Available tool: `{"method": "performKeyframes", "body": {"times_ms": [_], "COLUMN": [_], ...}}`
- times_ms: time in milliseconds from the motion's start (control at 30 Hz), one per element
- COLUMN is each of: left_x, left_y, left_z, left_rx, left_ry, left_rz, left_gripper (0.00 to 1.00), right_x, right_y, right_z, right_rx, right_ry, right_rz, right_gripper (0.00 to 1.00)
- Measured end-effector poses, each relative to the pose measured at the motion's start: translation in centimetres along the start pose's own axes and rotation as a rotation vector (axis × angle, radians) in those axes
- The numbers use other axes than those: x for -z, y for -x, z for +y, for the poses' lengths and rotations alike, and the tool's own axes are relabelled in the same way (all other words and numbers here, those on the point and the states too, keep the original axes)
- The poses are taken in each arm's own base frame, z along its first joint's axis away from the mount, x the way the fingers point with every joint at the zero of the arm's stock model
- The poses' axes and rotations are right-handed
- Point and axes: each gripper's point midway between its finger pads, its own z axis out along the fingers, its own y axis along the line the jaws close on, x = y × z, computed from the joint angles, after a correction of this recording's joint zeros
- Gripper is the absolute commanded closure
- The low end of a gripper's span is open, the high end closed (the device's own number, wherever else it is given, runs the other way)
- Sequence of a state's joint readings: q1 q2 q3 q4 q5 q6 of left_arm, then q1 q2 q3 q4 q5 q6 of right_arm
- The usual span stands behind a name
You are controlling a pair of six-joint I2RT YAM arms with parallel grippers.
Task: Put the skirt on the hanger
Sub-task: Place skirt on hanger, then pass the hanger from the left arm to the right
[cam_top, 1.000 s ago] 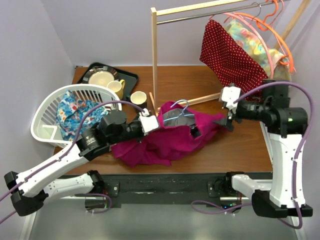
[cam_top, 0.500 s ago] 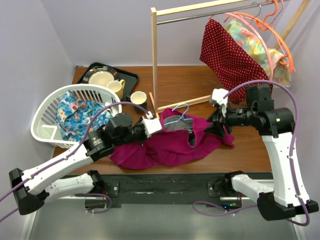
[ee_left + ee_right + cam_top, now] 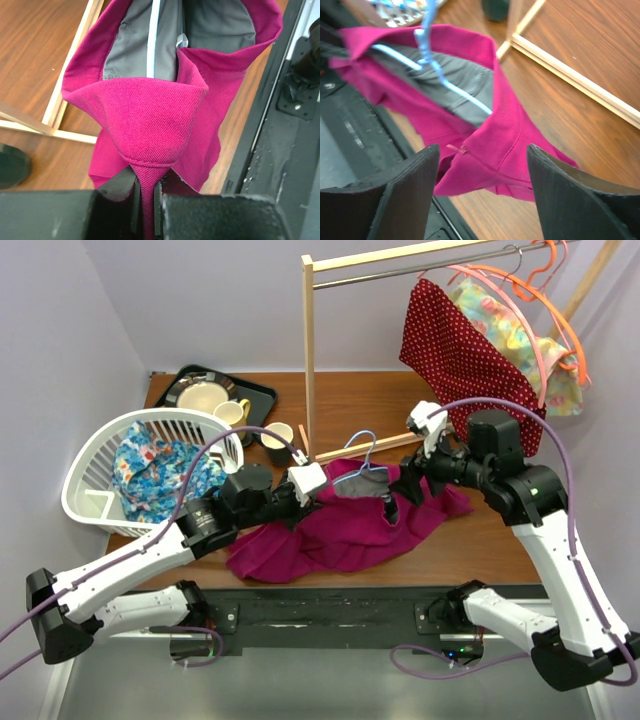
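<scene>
The magenta skirt [image 3: 340, 530] lies bunched on the table's near middle, its grey-lined waist held up and open. A light blue hanger [image 3: 362, 462] sits inside that waist, its hook sticking up. My left gripper [image 3: 306, 483] is shut on the waist's left edge; the left wrist view shows the skirt [image 3: 145, 115] pinched between the jaws of the left gripper [image 3: 146, 200], with the hanger bar [image 3: 156, 35] beyond. My right gripper [image 3: 404, 486] is open at the waist's right edge. In the right wrist view the skirt [image 3: 505, 135] and hanger [image 3: 431, 57] lie just past the open right gripper [image 3: 482, 160].
A white laundry basket [image 3: 85, 495] with patterned cloth [image 3: 160, 468] stands at the left. Behind it is a black tray [image 3: 262, 392] with a plate and a mug [image 3: 234, 415]; a dark cup [image 3: 277, 437] is nearby. The wooden rack [image 3: 309, 360] carries a red dotted garment [image 3: 455, 350] and orange hangers [image 3: 545, 305].
My right arm has shifted slightly left, at the skirt's right waist edge. The left gripper has shifted slightly right, still holding the waist with the hanger inside.
</scene>
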State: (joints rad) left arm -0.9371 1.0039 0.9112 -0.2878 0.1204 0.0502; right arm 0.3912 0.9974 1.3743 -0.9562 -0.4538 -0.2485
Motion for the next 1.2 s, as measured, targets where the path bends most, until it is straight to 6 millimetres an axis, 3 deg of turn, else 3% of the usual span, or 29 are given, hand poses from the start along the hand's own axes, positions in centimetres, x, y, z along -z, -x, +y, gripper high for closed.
{"method": "performKeyframes", "body": {"times_ms": [133, 233, 267, 367, 467, 600, 800, 867, 933, 1067, 1200], "left_x": [-0.3, -0.5, -0.6, -0.6, -0.7, -1.0, -2.5, -2.5, -2.2, -0.7, 0.5], "left_y": [0.3, 0.5, 0.6, 0.6, 0.7, 0.6, -0.6, -1.0, -1.1, 0.1, 1.6], "left_z": [-0.3, -0.4, -0.4, -0.5, -0.6, -0.4, 0.4, 1.1, 2.1, 3.8, 3.2], "left_rx": [0.05, 0.078, 0.088, 0.111, 0.133, 0.154, 0.175, 0.181, 0.188, 0.178, 0.084], "left_ry": [-0.006, -0.008, -0.009, -0.011, -0.009, 0.003, 0.043, 0.068, 0.108, 0.164, 0.112], "left_rz": [-0.003, -0.009, -0.01, -0.011, -0.019, -0.019, 0.019, 0.021, 0.015, -0.033, -0.085], "left_gripper": [1.0, 1.0, 1.0, 1.0, 1.0, 1.0, 1.0, 1.0, 1.0, 1.0, 1.0], "right_x": [-1.8, -3.0, -3.1, -3.3, -2.8, -1.2, 3.5, 4.8, 5.5, 6.0, 4.4], "right_y": [-0.5, -1.2, -1.4, -1.7, -1.6, -0.5, 4.8, 5.6, 5.2, 1.9, -3.0], "right_z": [-0.7, -1.4, -1.7, -3.0, -3.8, -3.2, -1.8, -0.9, 0.1, 2.6, 5.0], "right_rx": [0.002, 0.009, 0.015, 0.036, 0.063, 0.096, 0.163, 0.208, 0.253, 0.382, 0.457], "right_ry": [-0.046, -0.088, -0.106, -0.184, -0.234, -0.221, -0.205, -0.171, -0.128, 0.007, 0.206], "right_rz": [0.054, 0.1, 0.112, 0.134, 0.135, 0.1, -0.061, -0.093, -0.099, -0.056, 0.037], "right_gripper": [0.36, 0.58, 0.76, 1.0, 1.0, 1.0, 1.0, 1.0, 1.0, 1.0, 0.82]}}
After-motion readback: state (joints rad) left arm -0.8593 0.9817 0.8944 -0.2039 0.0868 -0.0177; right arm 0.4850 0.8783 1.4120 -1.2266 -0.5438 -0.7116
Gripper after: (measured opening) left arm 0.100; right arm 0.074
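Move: The right side of the skirt's waistband lies about 4 cm ahead of the open right hand and 3 cm below, neither left nor right. From that hand, the middle of the blue hanger is some 7 cm left, 2 cm ahead and 2 cm lower; the rack's base bar crosses roughly 15 cm ahead, 2 cm right and 22 cm down. That waistband side is about 16 cm right of the left hand and 5 cm ahead, roughly level. Forward about 4 cm and down 3, the right hand closes on the waistband's right side, then draws it back towards the robot some 11 cm in a high arc, rising about 10 cm before sinking and turning some 30 degrees counter-clockwise. The left hand keeps its pinch on the other end, first easing slightly right, then shifting forward about 3 cm. ##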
